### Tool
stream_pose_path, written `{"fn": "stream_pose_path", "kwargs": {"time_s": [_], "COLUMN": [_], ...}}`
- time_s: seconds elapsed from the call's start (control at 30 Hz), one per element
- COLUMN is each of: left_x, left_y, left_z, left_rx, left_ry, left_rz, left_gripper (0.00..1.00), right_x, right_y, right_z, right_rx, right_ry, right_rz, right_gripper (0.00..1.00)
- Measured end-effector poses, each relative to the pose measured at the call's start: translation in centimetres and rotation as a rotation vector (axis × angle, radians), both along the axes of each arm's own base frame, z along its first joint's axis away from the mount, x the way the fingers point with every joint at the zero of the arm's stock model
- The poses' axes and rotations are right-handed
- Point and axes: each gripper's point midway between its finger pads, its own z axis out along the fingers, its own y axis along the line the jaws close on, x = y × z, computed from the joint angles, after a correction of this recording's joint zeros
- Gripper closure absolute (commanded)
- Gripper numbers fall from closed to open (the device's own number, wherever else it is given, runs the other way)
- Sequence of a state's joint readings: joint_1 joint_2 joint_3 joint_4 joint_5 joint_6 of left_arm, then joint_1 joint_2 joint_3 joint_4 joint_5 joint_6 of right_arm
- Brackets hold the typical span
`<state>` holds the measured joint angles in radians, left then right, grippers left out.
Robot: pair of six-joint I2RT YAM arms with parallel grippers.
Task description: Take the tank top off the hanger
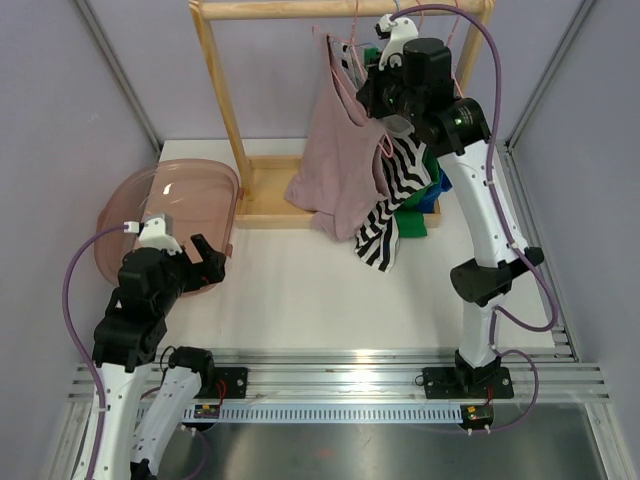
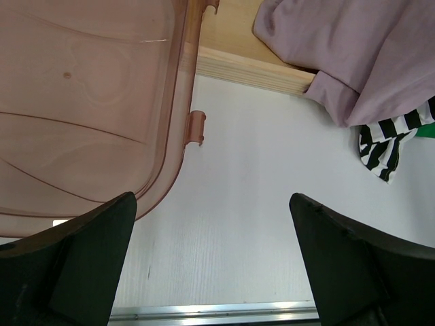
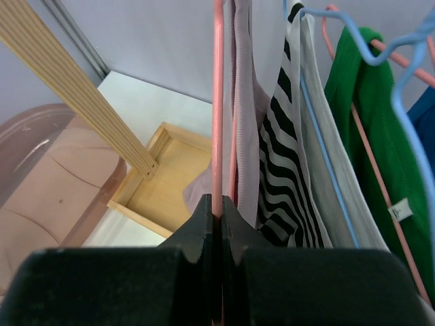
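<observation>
The mauve tank top hangs from a pink wire hanger on the wooden rack, and its hem droops onto the rack's base. My right gripper is up beside the garment's right edge. In the right wrist view the right gripper is shut on the pink hanger, with the tank top's strap just to the right of the wire. My left gripper hovers low at the near left, and the left wrist view shows the left gripper open with nothing in it, far from the tank top.
A clear pink bin lies at the left, close to my left gripper. The wooden rack has a tray-like base. Behind the tank top hang a black-and-white striped top, a green garment and a blue hanger.
</observation>
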<state>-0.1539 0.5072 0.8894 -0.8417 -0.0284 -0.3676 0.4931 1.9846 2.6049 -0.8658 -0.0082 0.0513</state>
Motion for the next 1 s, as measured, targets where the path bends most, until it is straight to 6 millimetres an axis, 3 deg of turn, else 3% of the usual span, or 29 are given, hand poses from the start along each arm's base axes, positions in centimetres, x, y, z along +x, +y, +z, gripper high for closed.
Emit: {"fn": "stream_pose_path", "kwargs": {"time_s": [0.1, 0.3, 0.4, 0.67, 0.83, 1.0], "left_x": [0.0, -0.1, 0.3, 3.4, 4.8, 4.4], "left_y": [-0.1, -0.8, -1.9, -6.4, -11.3, -17.8], "left_z": [0.0, 0.3, 2.0, 9.5, 12.9, 15.5], "left_rx": [-0.001, -0.024, -0.070, -0.244, -0.277, -0.251], "left_ry": [0.001, -0.001, -0.024, -0.166, -0.194, -0.244], "left_rz": [-0.004, -0.038, -0.081, -0.245, -0.404, -0.583], "left_gripper": [0.01, 0.01, 0.01, 0.01, 0.01, 0.01], "right_x": [-1.6, -6.9, -9.7, -16.8, -22.6, -28.3], "right_y": [-0.6, -2.2, -2.6, -3.2, -4.2, -6.2], "right_z": [1.8, 4.1, 3.4, -0.6, -2.1, -0.7], "right_rx": [0.031, 0.107, 0.138, 0.188, 0.232, 0.299], "right_ry": [-0.022, -0.026, 0.007, 0.145, 0.202, 0.167], "right_rz": [0.004, 0.043, 0.080, 0.196, 0.288, 0.340], "right_gripper": [1.00, 1.00, 1.00, 1.00, 1.00, 1.00]}}
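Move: The pink tank top hangs on its pink hanger, whose near side the shut right fingers already hold; its middle lies about 8 cm to their left, 2 cm ahead and 17 cm below. The striped tank top is some 4 cm to the right and 3 cm ahead, 15 cm below. The rack's rod crosses about 10 cm ahead, 8 cm left at its middle, 15 cm above. From the left hand the pink tank top lies roughly 22 cm ahead, 25 cm right and slightly higher. The pink hanger, still pinched near its edge and carrying the tank top, is drawn back off the rod by the right hand, nearly 30 cm, first rising about 4 cm, then dipping before levelling, as the wrist turns counter-clockwise and its left side lifts. Slightly later the open left hand swings right and up towards the garment, turning clockwise some 30 degrees. ##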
